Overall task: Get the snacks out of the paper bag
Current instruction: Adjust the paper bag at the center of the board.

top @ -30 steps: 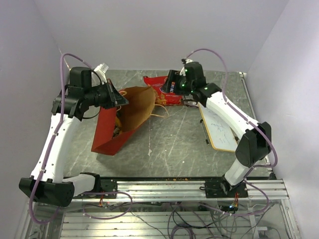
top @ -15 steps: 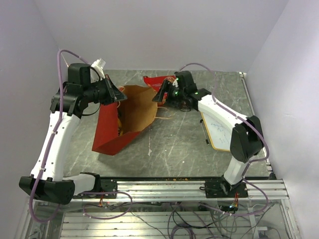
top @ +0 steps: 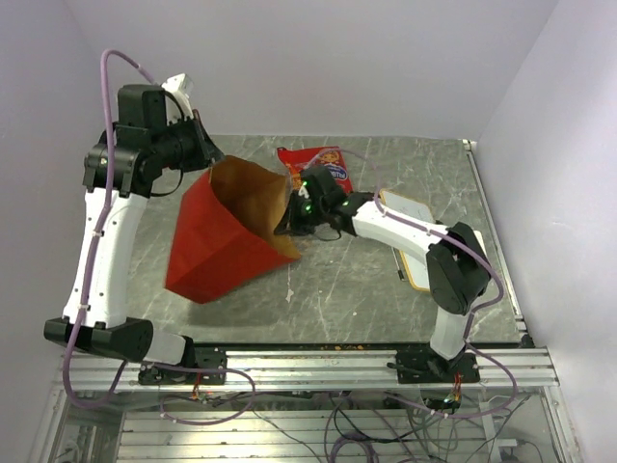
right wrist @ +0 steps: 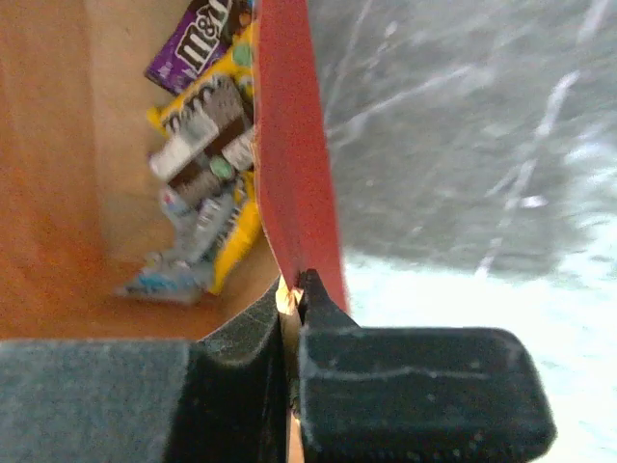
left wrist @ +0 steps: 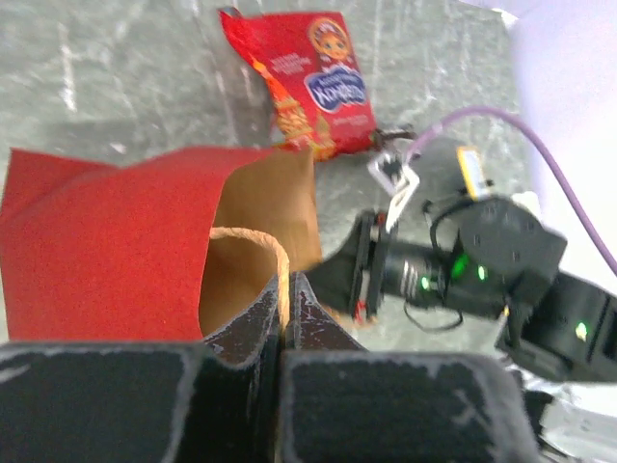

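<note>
The paper bag, red outside and brown inside, hangs tilted with its mouth up and its bottom on the table. My left gripper is shut on the bag's string handle. My right gripper is shut on the bag's near-right rim, one finger inside and one outside. Deep in the bag lie snacks: a yellow packet, a purple packet and small silvery wrappers. The large red packet lies flat on the table behind the bag, outside it.
A white wood-framed board lies on the table at the right, under my right forearm. The grey table ends at a metal rail in front. Purple walls stand close on the left, back and right.
My left arm has lifted the bag's rim, so the bag now stands taller. My right gripper moved left from over the red packet to the bag's rim and shut on it.
</note>
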{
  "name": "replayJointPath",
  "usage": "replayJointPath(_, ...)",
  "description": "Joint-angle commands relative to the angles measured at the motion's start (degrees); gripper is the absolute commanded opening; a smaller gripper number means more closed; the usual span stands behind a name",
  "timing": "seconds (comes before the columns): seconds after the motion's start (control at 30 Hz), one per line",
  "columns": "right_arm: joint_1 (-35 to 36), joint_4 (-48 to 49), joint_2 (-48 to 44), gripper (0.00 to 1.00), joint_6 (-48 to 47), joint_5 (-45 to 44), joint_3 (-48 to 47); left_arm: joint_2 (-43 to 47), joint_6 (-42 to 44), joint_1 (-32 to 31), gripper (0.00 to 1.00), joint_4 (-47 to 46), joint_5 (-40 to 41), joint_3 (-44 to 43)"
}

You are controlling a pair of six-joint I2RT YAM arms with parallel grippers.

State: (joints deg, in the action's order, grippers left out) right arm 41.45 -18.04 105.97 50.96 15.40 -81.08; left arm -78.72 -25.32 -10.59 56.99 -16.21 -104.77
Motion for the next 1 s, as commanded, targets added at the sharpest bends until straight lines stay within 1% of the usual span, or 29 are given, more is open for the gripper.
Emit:
replayJointPath(0.0, 4.6, 9.6, -1.3, 0.00, 8.3, -0.4, 3.0, -2.8, 10.0, -0.2, 0.07, 4.5, 9.0, -10.1)
replayJointPath(0.1, 7.2, 10.8, 0.8, 0.00, 9.4, -0.8, -0.2, -3.0, 14.6, -0.2, 0.07, 4.7, 11.0, -11.9)
replayJointPath(0.17, 8.9, 11.0, 1.7, 0.00, 9.1, -2.3, -2.0, -1.6, 15.3, -0.2, 0.07, 3.8, 10.3, -9.6)
replayJointPath(0.2, 9.6, 11.1, 1.8, 0.00, 9.0, -3.3, -2.1, -0.1, 14.9, -0.1, 0.07, 2.5, 9.3, -7.1)
replayJointPath(0.33, 10.7, 12.3, 0.4, 0.00, 8.1, -3.5, 2.5, 8.4, 9.7, -0.2, 0.07, -5.4, 1.0, 8.5)
replayJointPath(0.4, 11.0, 12.1, -1.0, 0.06, 7.0, -4.4, 6.4, 13.1, 5.9, -0.2, 0.07, -9.1, -3.6, 16.4)
replayJointPath(0.47, 11.0, 13.1, -3.1, 0.10, 5.4, -5.8, 10.5, 18.0, 0.9, -0.2, 0.07, -13.1, -7.8, 23.7)
replayJointPath(0.57, 11.0, 13.9, -7.1, 0.16, 1.6, -9.5, 16.2, 23.5, -3.8, -0.2, 0.07, -16.6, -12.4, 32.1)
replayJointPath(0.63, 11.0, 14.5, -9.6, 0.22, -0.1, -10.4, 19.6, 26.1, -6.8, -0.2, 0.07, -19.2, -15.5, 36.5)
replayJointPath(0.73, 11.2, 15.7, -13.9, 0.36, -2.3, -11.5, 25.9, 29.4, -8.7, -0.2, 0.07, -20.2, -17.7, 40.7)
replayJointPath(0.8, 11.4, 16.3, -17.3, 0.55, -1.2, -13.9, 30.5, 31.0, -8.6, -0.2, 0.07, -18.2, -18.0, 41.4)
replayJointPath(0.83, 11.4, 17.7, -18.8, 0.62, -0.7, -14.6, 33.2, 31.7, -8.2, -0.2, 0.07, -16.3, -17.8, 41.2)
replayJointPath(0.87, 11.4, 19.6, -20.4, 0.68, -1.0, -15.2, 35.4, 32.4, -7.6, -0.1, 0.07, -14.4, -17.8, 41.0)
replayJointPath(0.97, 11.5, 23.6, -24.4, 0.76, -6.9, -17.3, 38.9, 35.4, -8.5, -0.1, 0.07, -12.0, -17.8, 43.0)
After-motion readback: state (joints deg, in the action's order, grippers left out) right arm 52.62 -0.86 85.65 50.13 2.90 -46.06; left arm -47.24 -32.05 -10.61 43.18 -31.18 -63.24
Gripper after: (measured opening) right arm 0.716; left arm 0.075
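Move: The left hand holds one handle of the paper bag, whose middle hangs about 22 cm below and 5 cm back. The right pinches the bag's near-right rim; the bag's middle is some 12 cm to its left, 2 cm back and slightly lower. From the right hand, the red candy packet lies 17 cm ahead and 8 cm right, and the whiteboard 33 cm right and 2 cm ahead, both about 14 cm below. Both hands draw back some 11 cm and sink; the right swings left, then right, releasing the bag's rim. ##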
